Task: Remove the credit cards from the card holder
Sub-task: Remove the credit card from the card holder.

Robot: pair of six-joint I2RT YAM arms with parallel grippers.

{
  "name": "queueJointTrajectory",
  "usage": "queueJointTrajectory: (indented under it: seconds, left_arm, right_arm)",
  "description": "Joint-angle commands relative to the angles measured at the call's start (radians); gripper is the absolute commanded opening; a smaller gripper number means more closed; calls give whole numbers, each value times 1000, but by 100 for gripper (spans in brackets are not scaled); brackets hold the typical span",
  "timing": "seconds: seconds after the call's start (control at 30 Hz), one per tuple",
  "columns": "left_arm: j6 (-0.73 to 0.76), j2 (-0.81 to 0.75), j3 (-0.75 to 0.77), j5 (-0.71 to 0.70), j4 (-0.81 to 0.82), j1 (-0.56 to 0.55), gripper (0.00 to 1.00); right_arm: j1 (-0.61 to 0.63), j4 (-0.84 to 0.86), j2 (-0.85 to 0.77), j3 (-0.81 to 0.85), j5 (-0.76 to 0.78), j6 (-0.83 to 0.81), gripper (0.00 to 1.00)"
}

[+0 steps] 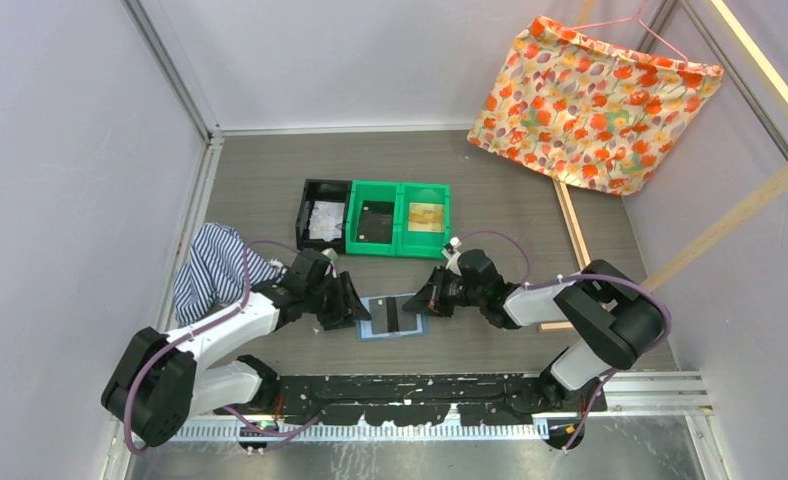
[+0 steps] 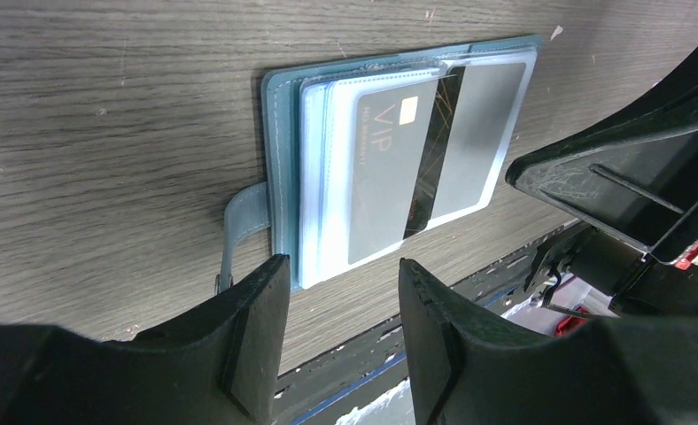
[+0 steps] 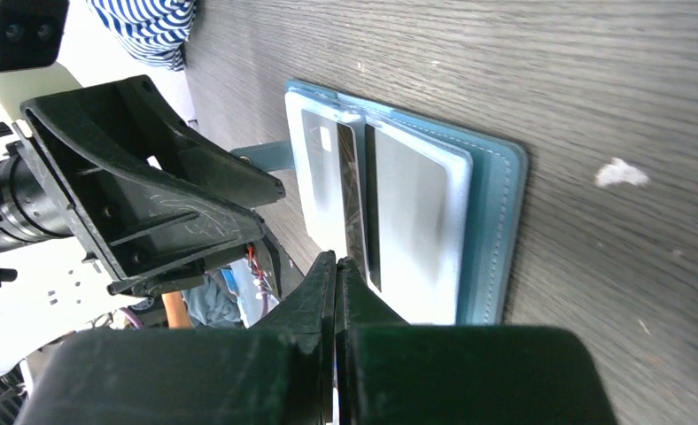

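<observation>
The teal card holder (image 1: 370, 332) lies open on the table between my two grippers, its closing tab (image 2: 239, 221) sticking out. Its clear sleeves hold a grey credit card marked VIP (image 2: 385, 177) and a dark credit card (image 2: 430, 168) showing as a narrow strip beside it. My left gripper (image 2: 344, 292) is open and holds nothing, just short of the holder's edge next to the tab. My right gripper (image 3: 337, 261) is shut, its tips against the sleeve edge where the dark card (image 3: 352, 204) ends. Whether anything is pinched there is hidden.
Behind the holder stand a black bin (image 1: 325, 215) and two joined green bins (image 1: 398, 246). A striped cloth (image 1: 215, 268) lies at the left. A floral cloth (image 1: 595, 100) hangs at the back right by a wooden frame (image 1: 570, 215). A white scrap (image 3: 618, 173) lies near the holder.
</observation>
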Motion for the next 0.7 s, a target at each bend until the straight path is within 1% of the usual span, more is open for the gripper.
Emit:
queueJointTrajectory:
  seconds: [0.0, 0.1, 0.13, 0.17, 0.2, 0.27, 0.4, 0.5, 0.67]
  left_arm:
    - [9, -22, 42, -3, -4, -4, 50]
    - [-1, -26, 48, 7, 5, -5, 50]
    - [-6, -27, 48, 11, 11, -5, 50]
    - [-12, -25, 49, 18, 23, -5, 50]
    - [-18, -22, 48, 28, 38, -5, 50]
    - [-32, -5, 44, 54, 71, -6, 50]
    - [-57, 21, 36, 75, 128, -10, 50]
    - [-75, 29, 27, 84, 165, -12, 50]
    - [-67, 49, 22, 77, 173, -12, 57]
  right_arm:
    - [-19, -7, -42, -23, -2, -42, 1]
    - [-18, 8, -25, -5, -33, -50, 2]
    - [-18, 10, -15, 3, -43, -53, 9]
    - [-17, 14, -10, 11, -51, -56, 18]
    - [-15, 15, -9, 17, -57, -58, 25]
    - [-10, 12, -10, 31, -65, -65, 31]
    - [11, -21, 0, 69, -70, -88, 35]
    - [26, -11, 25, 83, -71, -87, 37]
    - [34, 7, 65, 99, -78, -81, 42]
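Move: The VIP card lies in the left page of the open card holder, its black edge at the spine. It is about 5 cm to the right gripper's left, level with it fore and aft, and 3 cm below. From the left gripper it is some 5 cm to the right, 2 cm ahead and 3 cm down. The second card, in the right page, sits almost straight under the right gripper, 3 cm down. The green tray is about 21 cm ahead of the right gripper, 1 cm to its left and 2 cm lower. Ease the shut right gripper about 1 cm to the right, then open its fingers to nearly half while swinging back some 2.5 cm left, towards the VIP card above the holder. Meanwhile raise the half-open left gripper and carry it right, a little forward, about 3 cm in all, in over the holder's left page. Touch nothing at the end. ##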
